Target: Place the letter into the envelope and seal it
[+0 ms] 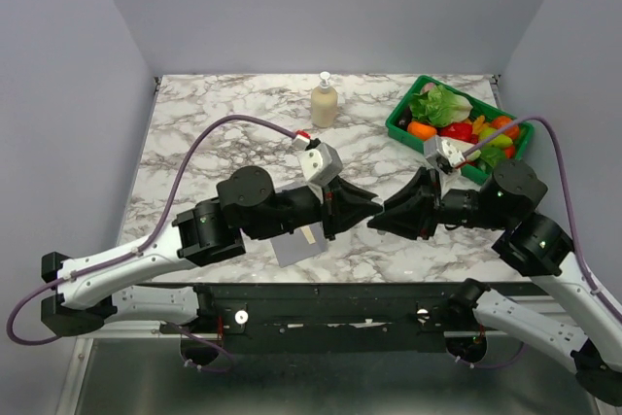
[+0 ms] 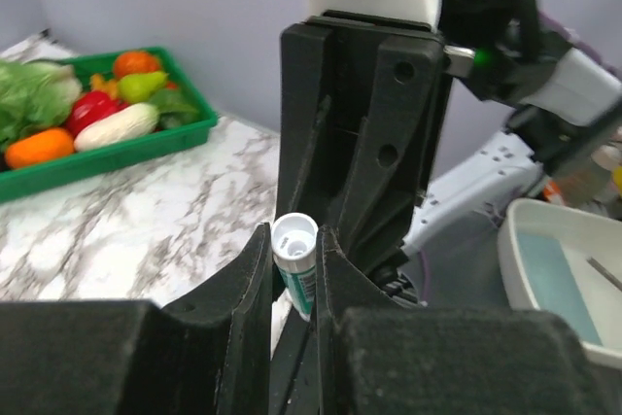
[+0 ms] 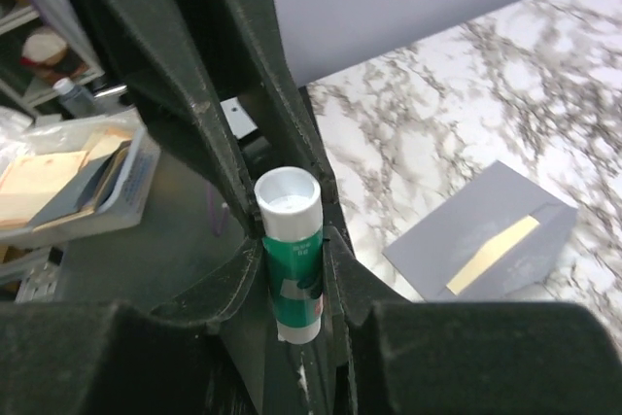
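Note:
My two grippers meet tip to tip above the table's middle. Between them is a green glue stick (image 3: pixel 293 264) with a white cap. My right gripper (image 3: pixel 292 232) is shut on its green body. My left gripper (image 2: pixel 294 240) is shut on the white end of the glue stick (image 2: pixel 297 264). In the top view, left gripper (image 1: pixel 363 207) and right gripper (image 1: pixel 381 220) hide the stick. The grey envelope (image 1: pixel 294 248) lies flat under the left arm. A cream strip of the letter (image 3: pixel 492 255) shows on the envelope (image 3: pixel 457 240); the rest of the letter is hidden.
A green tray (image 1: pixel 397 123) of toy vegetables sits at the back right. A soap pump bottle (image 1: pixel 325 102) stands at the back centre. Off the table are a white bin (image 2: pixel 554 230) and a tray of papers (image 3: pixel 68 182).

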Robot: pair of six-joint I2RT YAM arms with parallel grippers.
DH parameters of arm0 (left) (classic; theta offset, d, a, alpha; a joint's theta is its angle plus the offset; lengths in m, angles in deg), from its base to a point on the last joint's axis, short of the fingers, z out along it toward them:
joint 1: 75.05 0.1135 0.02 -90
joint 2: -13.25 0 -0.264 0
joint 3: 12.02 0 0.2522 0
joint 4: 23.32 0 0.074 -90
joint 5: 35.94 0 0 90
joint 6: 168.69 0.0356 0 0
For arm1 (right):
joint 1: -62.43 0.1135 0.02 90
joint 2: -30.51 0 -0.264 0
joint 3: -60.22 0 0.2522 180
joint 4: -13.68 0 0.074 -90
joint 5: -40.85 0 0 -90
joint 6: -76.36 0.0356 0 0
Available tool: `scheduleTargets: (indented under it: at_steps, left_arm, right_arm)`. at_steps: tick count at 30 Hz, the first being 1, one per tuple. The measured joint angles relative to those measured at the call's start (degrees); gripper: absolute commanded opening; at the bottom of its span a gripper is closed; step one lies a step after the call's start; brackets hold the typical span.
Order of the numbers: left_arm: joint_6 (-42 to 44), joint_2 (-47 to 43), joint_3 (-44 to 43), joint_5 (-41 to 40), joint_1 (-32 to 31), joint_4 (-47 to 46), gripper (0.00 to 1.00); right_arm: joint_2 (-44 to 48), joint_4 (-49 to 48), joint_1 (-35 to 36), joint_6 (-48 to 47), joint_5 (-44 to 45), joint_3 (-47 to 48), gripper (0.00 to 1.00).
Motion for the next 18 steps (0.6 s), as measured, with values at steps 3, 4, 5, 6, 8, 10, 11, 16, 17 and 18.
scheduleTargets:
  at_steps: [3, 4, 5, 6, 8, 10, 11, 16, 17, 18]
  left_arm:
    - [1.7, -2.4, 1.8, 9.0, 1.5, -2.6, 0.0]
    - [2.1, -3.1, 2.1, 12.2, 2.1, -3.0, 0.0]
    - [2.4, -3.5, 2.2, 14.5, 2.5, -3.3, 0.0]
    - [3.1, -3.7, 2.2, 17.7, 3.0, -3.9, 0.05]
    - [4.0, -4.0, 2.2, 21.9, 3.5, -4.7, 0.38]
    - [4.9, -4.1, 2.2, 24.3, 3.6, -5.3, 0.71]
    - [5.4, -4.3, 2.3, 24.7, 3.6, -5.6, 0.79]
    - [3.6, -7.8, 4.8, 23.3, 4.0, -7.5, 0.99]
    - [3.0, -8.6, 5.4, 21.6, 4.2, -8.8, 0.99]
    - [2.3, -9.3, 5.7, 19.7, 4.3, -9.8, 0.99]
  right_arm:
    - [0.0, -0.3, 0.1, -0.4, -5.4, 1.5, 0.01]
    - [0.0, -0.4, 0.1, -0.5, -7.2, 2.0, 0.01]
    - [0.0, -0.4, 0.1, -0.4, -8.8, 2.6, 0.01]
    - [-0.1, -0.3, 0.1, -0.3, -10.3, 3.2, 0.01]
    - [-0.2, -0.3, 0.1, -0.1, -12.9, 4.2, 0.01]
    - [-0.2, -0.2, 0.1, 0.0, -14.4, 5.0, 0.01]
    - [-0.2, -0.2, 0.0, 0.1, -14.6, 5.2, 0.01]
    - [0.0, -0.2, -0.8, 0.1, -13.6, 5.5, 0.01]
    - [-0.2, -0.2, -0.8, 0.1, -12.9, 5.5, 0.01]
    - [-0.3, -0.2, -0.8, 0.1, -12.5, 5.5, 0.01]
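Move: Between both hands, the glue stick is held with its cap end up: the left fingers pinch it near the white cap, its middle about 2 cm below that hand point. The right fingers grip its green body lower down, its middle only about 1 cm above their hand point. The envelope, with the letter in it, lies far below on the table, from the left hand some 15 cm ahead, 13 cm to the left and 38 cm down. Swinging back towards the bases and somewhat up, both hands carry the glue stick about 5 cm, the left turning some 20 degrees clockwise and the right a little less counter-clockwise. The left fingers then open wide, let go of the cap end and draw off left and up, while the right keeps its grip on the body. ##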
